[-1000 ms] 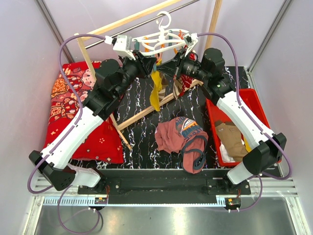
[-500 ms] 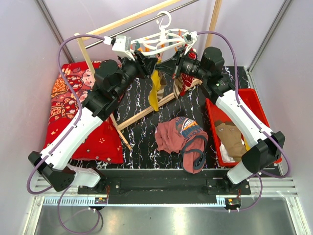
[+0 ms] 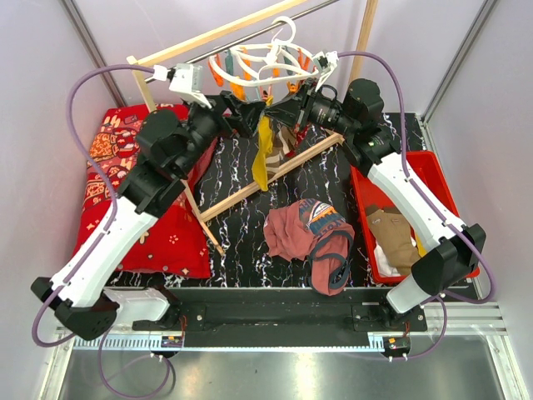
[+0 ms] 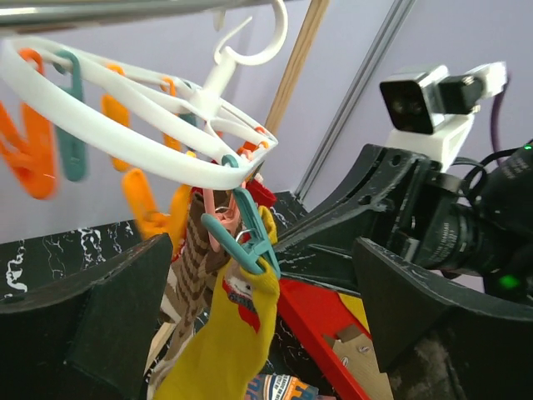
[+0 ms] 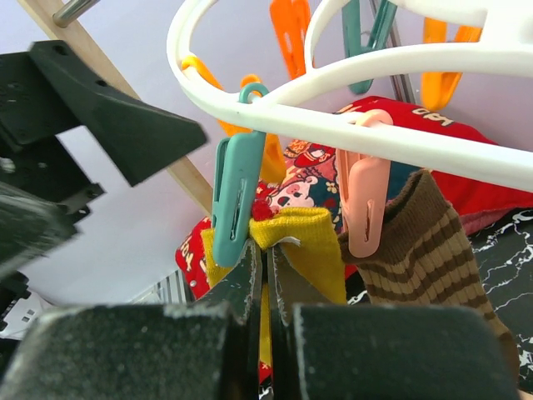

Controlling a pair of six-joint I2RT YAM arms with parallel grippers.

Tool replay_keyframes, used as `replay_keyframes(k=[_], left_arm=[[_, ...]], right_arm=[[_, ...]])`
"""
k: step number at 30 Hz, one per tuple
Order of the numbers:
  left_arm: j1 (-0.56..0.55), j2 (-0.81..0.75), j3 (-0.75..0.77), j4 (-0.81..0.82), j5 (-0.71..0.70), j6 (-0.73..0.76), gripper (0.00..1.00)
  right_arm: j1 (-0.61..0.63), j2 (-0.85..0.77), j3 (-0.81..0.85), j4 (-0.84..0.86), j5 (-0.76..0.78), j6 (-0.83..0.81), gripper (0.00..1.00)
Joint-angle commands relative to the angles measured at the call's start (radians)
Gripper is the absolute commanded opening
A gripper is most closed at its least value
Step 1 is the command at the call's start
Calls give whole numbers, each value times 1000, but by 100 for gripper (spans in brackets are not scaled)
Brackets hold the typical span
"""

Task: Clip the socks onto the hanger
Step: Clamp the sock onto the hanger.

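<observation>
The white hanger [image 3: 265, 60] hangs by its hook from the metal rail. Its ring [image 4: 125, 125] carries orange and teal pegs. A teal peg [image 4: 247, 237] pinches the cuff of the mustard yellow sock [image 4: 221, 342], which hangs down [image 3: 263, 158]. Beside it a pink peg [image 5: 364, 200] holds the brown striped sock [image 5: 437, 242]. My left gripper [image 4: 264, 250] stands wide open around the yellow sock and peg without touching them, left of the sock in the top view [image 3: 248, 110]. My right gripper [image 5: 268, 250] is shut on the yellow cuff just under the teal peg [image 5: 236, 200].
The wooden-pole rack [image 3: 250, 187] leans across the back of the table. A rust-maroon garment [image 3: 304, 233] lies mid-table. The red bin [image 3: 433, 179] on the right holds a brown item, and a red cartoon-print cushion [image 3: 133, 183] lies on the left.
My left gripper has opened wide and drawn back to the left, away from the teal peg. The hanger has swung. The yellow sock stays clipped, and the right gripper stays shut on it.
</observation>
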Motion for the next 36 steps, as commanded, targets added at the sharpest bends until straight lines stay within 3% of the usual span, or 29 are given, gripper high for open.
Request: replay_keyframes(k=[1, 12, 19, 24, 28, 36], left_arm=[[9, -69, -4, -33, -16, 15, 94], [119, -34, 64, -187, 3, -30, 87], [129, 32, 99, -156, 69, -36, 84], [130, 70, 99, -110, 60, -31, 81], [132, 101, 105, -90, 19, -42, 73], [144, 129, 108, -16, 80, -92, 70]], right_arm=[[0, -41, 13, 26, 47, -38, 0], [0, -47, -36, -14, 113, -103, 1], [0, -38, -48, -13, 119, -120, 0], [0, -34, -51, -14, 116, -124, 1], [0, -38, -54, -13, 114, -127, 1], [0, -42, -64, -14, 113, -136, 1]])
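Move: The orange-yellow clip on the hanger rim is about 4 cm ahead of the open left hand, 2 cm to its left and level with it. The teal clip sits about 3 cm ahead of that hand, 2 cm right and 1 cm lower; the pink clip is 7 cm ahead, 3 cm right and 1 cm lower. From the right hand, already pinching the yellow sock's cuff, the teal clip's middle lies 1 cm back, 1 cm left and 2 cm up. Towards the orange-yellow clip goes the open left hand, leaving the teal clip: it first backs off slightly while swinging left nearly 5 cm, then pushes forward and down, easing right again. It tips down about 10 degrees, its fingers narrowing but staying well open. The right hand keeps its pinch on the yellow cuff, lowering it 3 cm and carrying it 2 cm forward. ##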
